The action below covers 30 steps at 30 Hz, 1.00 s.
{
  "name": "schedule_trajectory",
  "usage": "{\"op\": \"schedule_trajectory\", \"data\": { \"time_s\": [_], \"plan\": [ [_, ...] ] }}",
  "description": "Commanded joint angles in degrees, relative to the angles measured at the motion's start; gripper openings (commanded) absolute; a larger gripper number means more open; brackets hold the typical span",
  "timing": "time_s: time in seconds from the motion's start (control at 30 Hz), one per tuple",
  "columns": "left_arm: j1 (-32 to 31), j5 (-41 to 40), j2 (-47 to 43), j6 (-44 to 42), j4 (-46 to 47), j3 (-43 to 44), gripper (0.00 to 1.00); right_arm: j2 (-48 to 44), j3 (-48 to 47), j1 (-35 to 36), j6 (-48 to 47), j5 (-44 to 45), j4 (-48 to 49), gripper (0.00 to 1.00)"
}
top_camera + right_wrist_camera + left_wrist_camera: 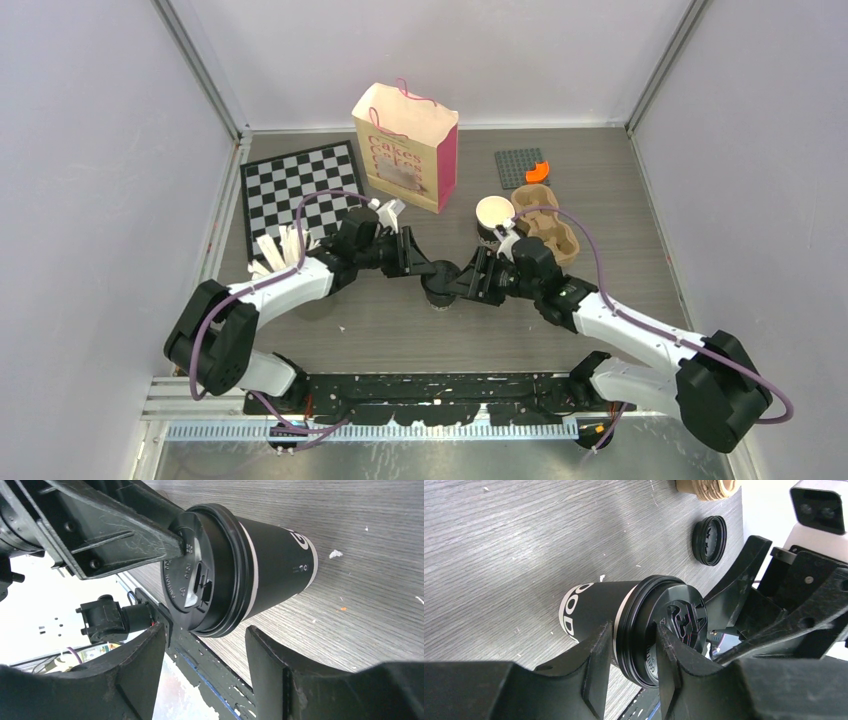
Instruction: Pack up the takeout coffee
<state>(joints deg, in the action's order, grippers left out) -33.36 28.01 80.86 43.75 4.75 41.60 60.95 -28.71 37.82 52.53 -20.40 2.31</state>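
One takeout coffee cup (438, 296), black with a white band and a black lid on it, stands mid-table between both arms. My left gripper (633, 627) is shut across the lid's rim (639, 630), with one finger under the rim on the sleeve and the other on the lid's top. My right gripper (204, 629) stands open beside the same cup (270, 570), its fingers apart from it. The second cup (493, 213) stands uncovered, white inside, next to the brown carrier (552, 228). A loose black lid (710, 540) lies on the table.
A paper bag (405, 145) stands open at the back centre. A chessboard (300, 185) lies back left, with a cup of white sticks (278, 250) by my left arm. A grey plate (518, 165) with an orange piece (538, 171) sits back right.
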Motion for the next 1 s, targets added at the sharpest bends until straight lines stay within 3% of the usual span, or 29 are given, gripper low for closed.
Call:
{"op": "schedule_trajectory", "data": {
  "time_s": [0.0,0.27,0.67,0.87,0.97],
  "plan": [
    [-0.65,-4.84,2.59,-1.60,-5.83,-1.87,0.37,1.60,1.04,0.37,2.17,0.74,4.95,0.63],
    [-0.71,-5.55,2.64,-2.02,-6.33,-1.96,0.37,4.54,5.50,0.34,5.05,0.58,12.97,0.50],
    [-0.66,-5.75,3.95,-2.74,-6.30,-2.23,0.36,7.15,13.80,0.33,7.62,8.40,18.69,0.38],
    [-0.71,-4.62,4.30,-3.33,-5.56,-2.15,0.36,8.31,15.07,0.33,7.33,7.96,21.80,0.37],
    [-0.66,-2.84,4.15,-3.70,-5.02,-1.86,0.36,4.99,11.40,0.37,5.24,6.21,17.75,0.39]
  ]
}}
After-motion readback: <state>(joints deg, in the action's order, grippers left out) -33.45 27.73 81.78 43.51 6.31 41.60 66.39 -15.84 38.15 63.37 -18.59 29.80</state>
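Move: The black lid on the near cup is the right hand's aim, centred roughly 4 cm to that hand's left, 2 cm ahead and 2 cm lower. From the same hand the other cup stands about 16 cm ahead and 5 cm to the right, its middle some 7 cm lower; the spare lid lies 22 cm right, 1 cm ahead and 11 cm down. The left hand, at the lid's far-left rim, has the lid's centre about 3 cm to its right, 1 cm back, level. The right hand comes to pinch the lid's rim onto the cup, one finger over the lid's top and the other under the rim: it sinks about 2 cm while the fingers close from wide to roughly the rim's thickness, the squeeze growing firmer. Its fingers tip up some 10 degrees and swing slightly clockwise. The left hand stays put and keeps its hold on the opposite rim. ##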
